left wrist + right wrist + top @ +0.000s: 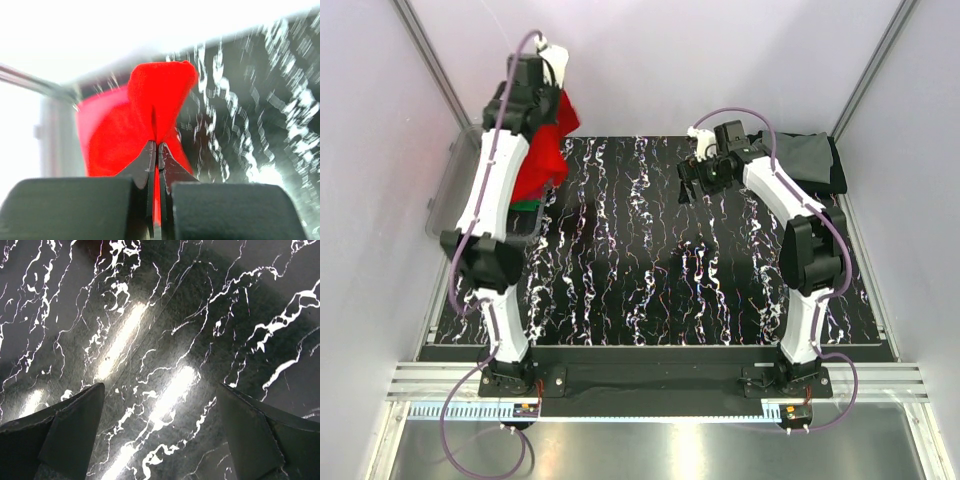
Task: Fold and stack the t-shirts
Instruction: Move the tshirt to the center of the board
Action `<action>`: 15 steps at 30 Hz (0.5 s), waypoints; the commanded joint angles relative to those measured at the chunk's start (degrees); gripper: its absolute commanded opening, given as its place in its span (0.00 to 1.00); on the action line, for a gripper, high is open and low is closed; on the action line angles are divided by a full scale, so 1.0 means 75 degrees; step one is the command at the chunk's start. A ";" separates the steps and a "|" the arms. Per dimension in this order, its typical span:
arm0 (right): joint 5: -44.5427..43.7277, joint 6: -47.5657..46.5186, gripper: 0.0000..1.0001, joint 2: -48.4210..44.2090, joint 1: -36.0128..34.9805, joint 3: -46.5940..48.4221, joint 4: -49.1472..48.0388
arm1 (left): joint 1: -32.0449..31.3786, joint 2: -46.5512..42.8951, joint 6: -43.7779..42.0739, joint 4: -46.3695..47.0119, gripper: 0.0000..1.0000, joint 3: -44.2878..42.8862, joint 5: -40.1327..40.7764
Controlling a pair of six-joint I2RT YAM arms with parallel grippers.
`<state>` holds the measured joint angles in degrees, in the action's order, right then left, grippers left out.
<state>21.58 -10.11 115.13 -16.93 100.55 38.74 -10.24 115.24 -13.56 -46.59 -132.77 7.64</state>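
Observation:
A bright red t-shirt (546, 150) hangs bunched from my left gripper (556, 92), raised high at the back left over the bin. In the left wrist view the jaws (158, 146) are pinched together on a fold of the red t-shirt (155, 100). A bit of green cloth (525, 207) shows under it. Folded grey (800, 152) and black (835, 172) t-shirts lie stacked at the back right. My right gripper (692, 180) hovers over the table near the back, left of that stack. Its fingers (75, 425) stand wide apart around the middle of the right wrist view, nothing between them.
A clear plastic bin (445, 190) stands at the table's left edge beneath the left arm. The black marbled table top (650, 260) spans the middle. White walls with metal rails close in the back and sides.

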 commanded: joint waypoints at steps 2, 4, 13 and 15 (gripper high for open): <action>-0.0404 -0.0071 1.00 -0.0737 -0.0063 -0.0188 -0.0138 | -0.0824 -0.1150 0.0004 0.0563 0.00 -0.0660 -0.0479; -0.0638 -0.0047 1.00 -0.0889 -0.0052 -0.0200 -0.0150 | -0.1431 -0.1431 -0.0218 0.0587 0.00 -0.0672 -0.0398; -0.0373 -0.0957 1.00 -0.2716 0.0113 -0.0234 -0.0091 | -0.2747 -0.1971 -0.0196 0.0435 0.00 0.0194 -0.0502; -0.0009 -0.1311 1.00 -0.3579 0.0113 -0.0877 -0.0278 | -0.2818 -0.2029 -0.0021 0.0376 0.00 0.0592 -0.0619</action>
<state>17.06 -13.96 99.72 -16.27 97.08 38.44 -31.00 101.73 -14.94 -45.10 -131.13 4.60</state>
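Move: The left hand, high above the bin side of the table, already has the red t-shirt in its shut fingers; the board's center lies roughly 15 cm back from it, 20 cm to its right and 33 cm below. The bin's middle is about 22 cm to this hand's left, straight across and 28 cm down; the green shirt in the bin is some 15 cm left and 4 cm back, equally low. From the right hand, the board's center is about 8 cm back, 7 cm left and 13 cm below. Rightward in a fast arc, up and back as well, the left hand carries the hanging red t-shirt away from the bin and out above the board, some 16 cm across; it tops out and starts to sink slightly at the end. It swings about 25 degrees clockwise, fingertips tilting up, pinch kept shut. The right hand, empty and wide open, lifts about 10 cm off the board area, its fingers tipping up. ##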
